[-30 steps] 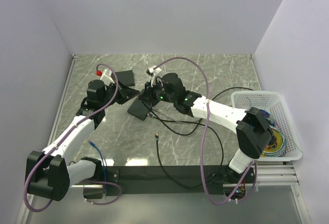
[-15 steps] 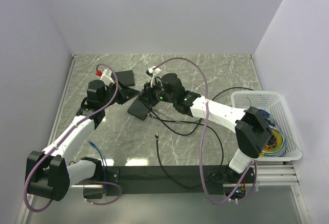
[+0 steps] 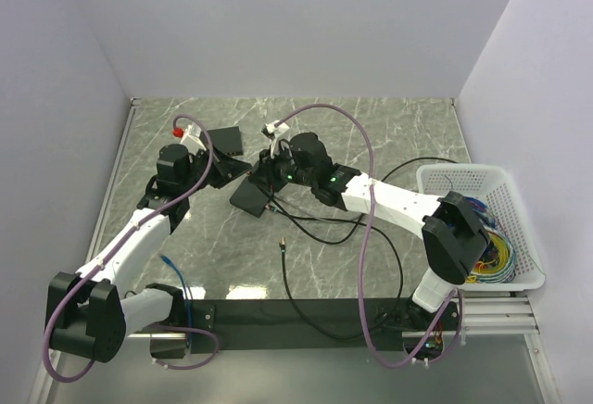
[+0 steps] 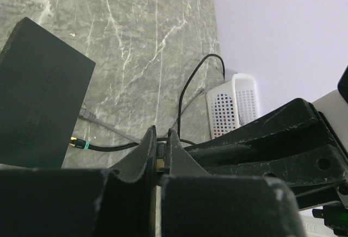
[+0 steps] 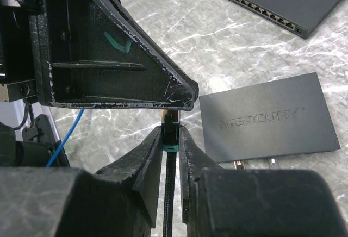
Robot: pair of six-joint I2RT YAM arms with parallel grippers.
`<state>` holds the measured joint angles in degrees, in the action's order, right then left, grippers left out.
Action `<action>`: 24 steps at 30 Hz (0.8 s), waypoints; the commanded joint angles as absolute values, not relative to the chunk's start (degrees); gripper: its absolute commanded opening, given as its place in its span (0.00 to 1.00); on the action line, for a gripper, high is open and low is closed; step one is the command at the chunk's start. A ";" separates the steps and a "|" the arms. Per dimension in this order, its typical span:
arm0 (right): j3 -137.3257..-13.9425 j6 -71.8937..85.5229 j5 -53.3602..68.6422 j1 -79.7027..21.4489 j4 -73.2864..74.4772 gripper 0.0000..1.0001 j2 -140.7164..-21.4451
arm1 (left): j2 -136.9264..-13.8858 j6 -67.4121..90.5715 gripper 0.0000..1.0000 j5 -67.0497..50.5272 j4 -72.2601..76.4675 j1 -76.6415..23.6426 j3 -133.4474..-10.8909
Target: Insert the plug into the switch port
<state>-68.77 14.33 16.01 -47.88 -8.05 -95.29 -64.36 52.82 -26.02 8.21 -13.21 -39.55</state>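
Note:
The plug [image 5: 172, 137] has a black boot with a teal ring, and its thin black cable [image 5: 169, 193] runs down between my right gripper's [image 5: 171, 128] fingers, which are shut on the boot. The plug's gold tip [image 4: 157, 162] is pinched in my left gripper [image 4: 157, 149], which is also shut. The two grippers meet tip to tip above the table, left gripper [image 3: 243, 169] against right gripper [image 3: 262, 175]. Just beside them lies a flat black switch [image 5: 266, 118] marked MERCURY, with cables in its near edge. A second black switch [image 5: 283, 0] shows its row of ports farther off.
A white basket [image 3: 477, 182] of coloured wires stands at the right edge. Black cable loops [image 3: 324, 228] lie across the middle of the table, with a loose end [image 3: 280, 245]. A thin blue cable [image 3: 174, 272] lies by the left arm's base. A red-tipped piece [image 3: 179, 132] sits at back left.
The right arm's forearm has edged slightly left. Both grippers stay together on the plug.

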 commanded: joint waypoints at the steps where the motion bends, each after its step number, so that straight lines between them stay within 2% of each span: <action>1: -69.70 14.50 14.68 -48.25 -8.35 0.09 -94.92 | -63.28 52.56 0.00 -26.54 10.37 -13.36 -39.55; 3: -69.17 14.41 13.54 -48.25 -8.53 0.03 -94.40 | -63.63 52.21 0.05 -26.54 10.28 -13.36 -39.55; 4: -69.17 14.41 13.27 -48.16 -8.35 0.00 -94.22 | -63.89 52.12 0.16 -26.54 10.20 -13.36 -39.64; 6: -69.43 13.98 11.88 -48.16 -6.69 0.00 -94.22 | -64.51 51.59 0.30 -26.63 10.11 -13.36 -39.55; 7: -69.43 13.63 11.17 -48.08 -5.98 0.00 -94.22 | -64.77 51.24 0.41 -26.28 9.76 -13.36 -39.64; 13: -67.95 14.67 2.56 -44.74 1.31 0.00 -93.87 | -67.76 46.76 0.69 -23.03 7.12 -12.66 -41.48; 17: -64.87 16.08 -1.39 -41.31 4.39 0.00 -94.13 | -72.49 44.74 0.74 -22.94 8.70 -9.94 -42.36; 20: -63.90 16.26 -4.55 -40.17 6.85 0.00 -96.50 | -77.23 45.17 0.69 -24.17 12.29 -7.92 -42.54; 24: -65.38 17.05 -4.66 -40.08 9.57 0.00 -101.68 | -83.83 44.65 0.69 -21.54 18.36 -7.47 -42.63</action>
<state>-64.45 15.97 -2.26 -39.53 6.35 -98.61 -80.79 46.89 -23.16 11.77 -7.44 -40.53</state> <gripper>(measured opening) 0.212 0.690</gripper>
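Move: Below both hands, which meet at the held plug, the black Mercury switch lies about 19 cm down: some 7 cm ahead and 1 cm left of the left hand, 7 cm ahead and 3 cm left of the right. From the right hand, the teal-collared plug already in its edge is 1 cm ahead and 1 cm right, a loose plug 9 cm back and 4 cm right, and the far switch 23 cm ahead and 15 cm left. Opening wide, the left fingers let go of the plug head while the right fingers keep their pinch behind it. The right hand carries the plug about 12 cm right, 11 cm down and 5 cm forward, to the right of the Mercury switch, turning some 25 degrees clockwise as it rolls its left side down. The left hand sinks some 9 cm, drifting forward and left, towards that switch. ##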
